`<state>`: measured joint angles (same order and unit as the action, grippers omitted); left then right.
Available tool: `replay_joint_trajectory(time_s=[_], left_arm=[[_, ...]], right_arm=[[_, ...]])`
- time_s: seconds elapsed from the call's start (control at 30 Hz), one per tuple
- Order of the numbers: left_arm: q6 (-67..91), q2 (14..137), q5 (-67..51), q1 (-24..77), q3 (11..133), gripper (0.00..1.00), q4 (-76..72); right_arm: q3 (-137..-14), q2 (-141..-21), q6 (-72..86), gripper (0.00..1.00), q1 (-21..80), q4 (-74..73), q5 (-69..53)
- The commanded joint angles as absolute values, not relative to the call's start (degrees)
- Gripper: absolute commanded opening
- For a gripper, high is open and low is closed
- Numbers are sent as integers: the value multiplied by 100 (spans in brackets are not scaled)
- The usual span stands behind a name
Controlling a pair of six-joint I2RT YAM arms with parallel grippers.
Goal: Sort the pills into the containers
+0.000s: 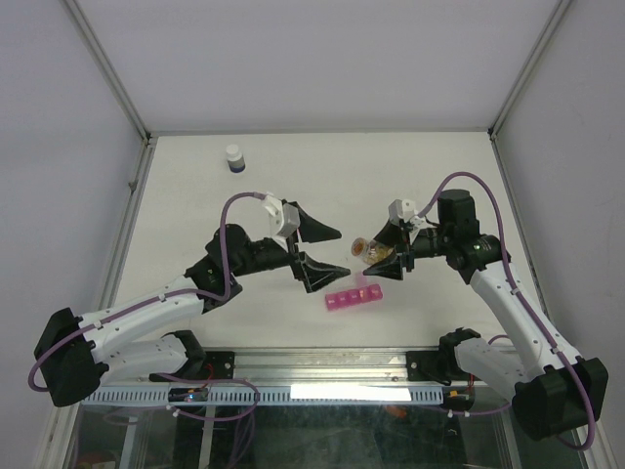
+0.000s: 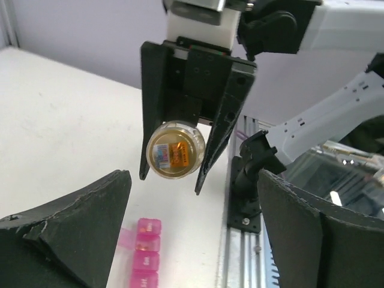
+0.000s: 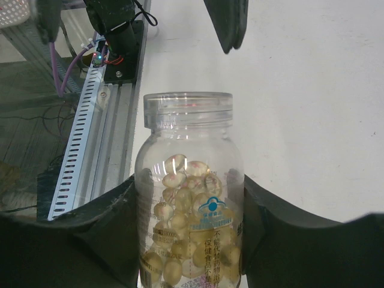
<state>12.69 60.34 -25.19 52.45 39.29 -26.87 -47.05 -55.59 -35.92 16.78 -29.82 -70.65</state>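
Observation:
A clear capped bottle (image 3: 189,198) full of pale yellow softgel pills (image 3: 180,180) hangs tilted above the table, and my right gripper (image 3: 189,180) is shut on its sides. In the top view the bottle (image 1: 363,249) hovers just above and behind the pink pill-box strip of containers (image 1: 354,296), its mouth towards the left arm. One lid of the containers (image 2: 144,252) stands open, and two compartments show small pills. My left gripper (image 1: 342,252) is open and holds nothing, its fingers spread a short way from the bottle's mouth (image 2: 176,150).
A small dark bottle with a white cap (image 1: 234,157) stands at the far left of the table (image 1: 195,205). A metal rail (image 1: 322,366) runs along the near edge, just past the containers. Walls enclose the table on the other three sides.

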Motion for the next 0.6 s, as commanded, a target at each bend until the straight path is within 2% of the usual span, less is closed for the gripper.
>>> replay_joint_trajectory(time_s=[0.0,0.23,0.57], left_arm=[[3066,6136,-1692,5262,4359,85,-2253],[3001,6477,-839,5875,5092,67,-1210],[2887,6902,-543,6046,5602,57,-659]], right_arm=[[-4951,-5533,-3560,0,1655,-2758,-7066],[-4948,-5536,-3559,0,1652,-2760,-7075],[-4948,-5529,-3560,0,1658,-2758,-7084]])
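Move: The left hand, fingers wide open, faces the cap of the pill jar, which lies about 4 cm to its right, 1 cm ahead and 2 cm lower. The pink pill box is on the table, roughly 6 cm to the left hand's right, 2 cm ahead and 26 cm below, with its clear pink flap about 5 cm farther out than the box and 2 cm more to the right. From the right hand, still gripping the jar's body, the cap is some 4 cm to the left, nearly level. Rightward, by a little over 3 cm and about 1 cm forward, the left hand closes in on the jar's cap, rolling about its pointing direction some 20 degrees so its forward side tips down. Its fingers narrow from almost fully open to a bit over half, bracketing the cap end without an evident squeeze; the right hand holds the jar practically still. ##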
